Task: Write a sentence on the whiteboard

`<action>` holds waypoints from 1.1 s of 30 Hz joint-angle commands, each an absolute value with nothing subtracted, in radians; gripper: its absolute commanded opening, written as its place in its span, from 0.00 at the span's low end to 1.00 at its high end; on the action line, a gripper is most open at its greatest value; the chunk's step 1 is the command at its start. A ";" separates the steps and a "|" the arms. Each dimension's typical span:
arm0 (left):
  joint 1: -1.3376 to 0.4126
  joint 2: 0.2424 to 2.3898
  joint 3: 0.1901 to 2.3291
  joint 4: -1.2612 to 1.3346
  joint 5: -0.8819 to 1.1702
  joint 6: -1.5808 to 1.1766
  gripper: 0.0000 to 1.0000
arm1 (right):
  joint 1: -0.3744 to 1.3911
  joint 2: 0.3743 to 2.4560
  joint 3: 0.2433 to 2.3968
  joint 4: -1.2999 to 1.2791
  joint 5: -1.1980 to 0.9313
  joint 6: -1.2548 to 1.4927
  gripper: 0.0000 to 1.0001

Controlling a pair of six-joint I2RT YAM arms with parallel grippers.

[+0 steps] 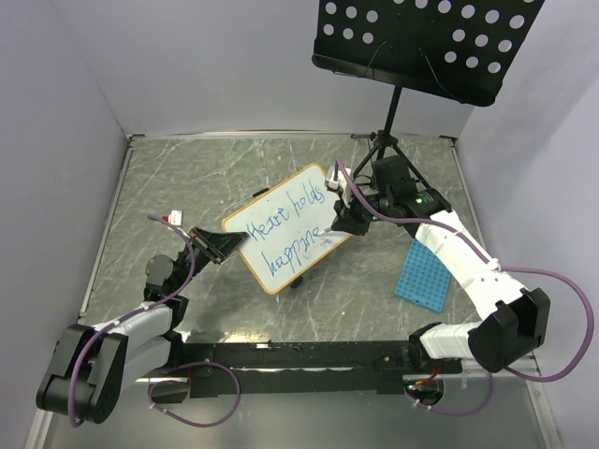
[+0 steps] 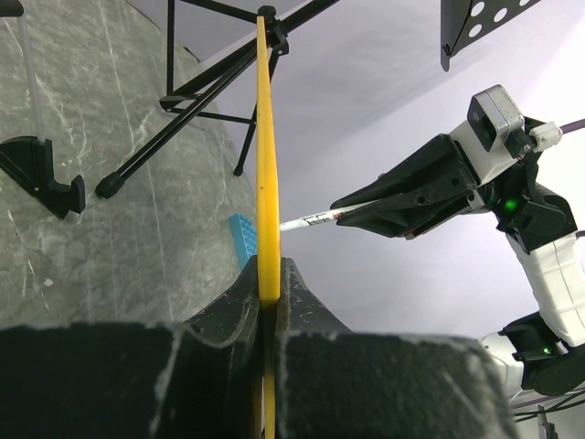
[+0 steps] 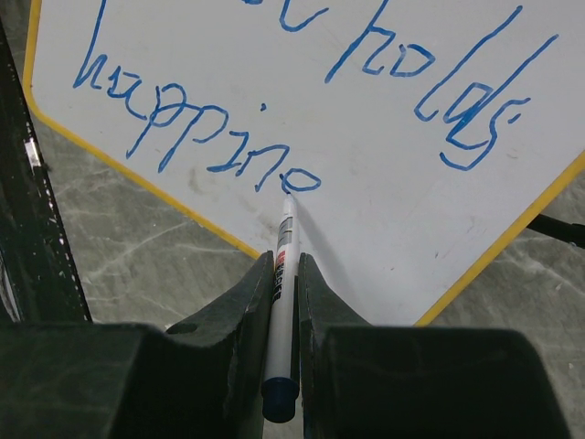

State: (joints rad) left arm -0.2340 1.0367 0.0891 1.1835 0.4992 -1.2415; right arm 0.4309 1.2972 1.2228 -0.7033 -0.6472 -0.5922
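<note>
The whiteboard (image 1: 298,208) stands tilted in the middle of the table, white with a thin orange-yellow frame. My left gripper (image 1: 222,246) is shut on its left edge; in the left wrist view the frame (image 2: 266,155) runs edge-on up from between the jaws of that gripper (image 2: 268,274). The sentence (image 1: 285,227) is blue handwriting in two lines, reading "Heart holds" over "happine" (image 3: 196,137). My right gripper (image 1: 339,223) is shut on a white marker (image 3: 285,274) with a blue end. The marker tip touches the board (image 3: 393,210) at the last letter.
A blue grid tray (image 1: 423,278) lies on the table right of the board, under my right forearm. A black perforated music stand (image 1: 421,37) rises at the back right, its tripod legs (image 2: 178,119) behind the board. Walls close in on the table's left, back and right.
</note>
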 commanded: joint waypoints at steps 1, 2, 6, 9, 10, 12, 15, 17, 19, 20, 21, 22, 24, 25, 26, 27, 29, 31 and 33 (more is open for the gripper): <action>-0.233 1.008 0.112 1.335 0.494 -1.281 0.01 | 0.422 1.270 1.247 -0.686 -0.623 -0.583 0.00; -0.233 1.006 0.113 1.336 0.495 -1.281 0.01 | 0.414 1.270 1.258 -0.684 -0.630 -0.580 0.00; -0.230 1.006 0.107 1.339 0.492 -1.281 0.01 | 0.394 1.255 1.293 -0.687 -0.689 -0.560 0.00; -0.227 1.002 0.104 1.335 0.495 -1.281 0.01 | 0.384 1.233 1.305 -0.683 -0.716 -0.549 0.00; -0.227 1.000 0.104 1.335 0.497 -1.279 0.01 | 0.380 1.232 1.305 -0.680 -0.721 -0.546 0.00; -0.226 0.999 0.104 1.333 0.497 -1.279 0.01 | 0.370 1.221 1.302 -0.673 -0.718 -0.543 0.00; -0.225 0.999 0.104 1.338 0.499 -1.282 0.01 | 0.350 1.209 1.279 -0.638 -0.713 -0.532 0.00; -0.225 1.000 0.103 1.341 0.502 -1.284 0.01 | 0.338 1.206 1.263 -0.609 -0.713 -0.526 0.00; -0.225 0.999 0.107 1.339 0.503 -1.285 0.01 | 0.324 1.204 1.250 -0.595 -0.715 -0.522 0.00; -0.225 0.997 0.107 1.336 0.503 -1.284 0.01 | 0.318 1.203 1.247 -0.582 -0.721 -0.520 0.00; -0.224 0.996 0.109 1.332 0.503 -1.282 0.01 | 0.314 1.204 1.244 -0.575 -0.722 -0.519 0.00; -0.224 0.993 0.109 1.328 0.503 -1.281 0.01 | 0.310 1.204 1.243 -0.572 -0.724 -0.518 0.00; -0.224 0.991 0.112 1.324 0.503 -1.279 0.01 | 0.304 1.210 1.241 -0.565 -0.729 -0.517 0.00; -0.224 0.991 0.113 1.324 0.503 -1.281 0.01 | 0.302 1.210 1.238 -0.565 -0.732 -0.517 0.00; -0.224 0.992 0.112 1.325 0.503 -1.281 0.01 | 0.296 1.213 1.238 -0.560 -0.736 -0.515 0.00; -0.222 0.992 0.113 1.327 0.505 -1.282 0.01 | 0.293 1.215 1.236 -0.555 -0.742 -0.514 0.00; -0.224 0.997 0.112 1.333 0.503 -1.282 0.01 | 0.291 1.218 1.236 -0.554 -0.749 -0.514 0.00; -0.224 1.002 0.112 1.339 0.506 -1.284 0.01 | 0.290 1.219 1.235 -0.548 -0.752 -0.511 0.00; -0.222 1.006 0.117 1.341 0.508 -1.285 0.01 | 0.290 1.221 1.233 -0.543 -0.752 -0.508 0.00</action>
State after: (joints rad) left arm -0.2283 1.0225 0.0883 1.1870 0.5014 -1.2503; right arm 0.2974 1.2278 1.2358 -0.5983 -0.7185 -0.5186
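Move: The right hand has the marker's tip at the "o" of "happino", about 6 cm to its left, 2 cm ahead and 5 cm below. The blank space after that letter lies about 3 cm ahead, 4 cm left and 4 cm below. The word "holds" is roughly 8 cm ahead, 8 cm left and slightly lower. From the left hand, still gripping the whiteboard's edge, the blank space is about 18 cm right and 5 cm ahead. The right hand lifts the marker off the whiteboard, rising about 5 cm while easing forward and to the right. ##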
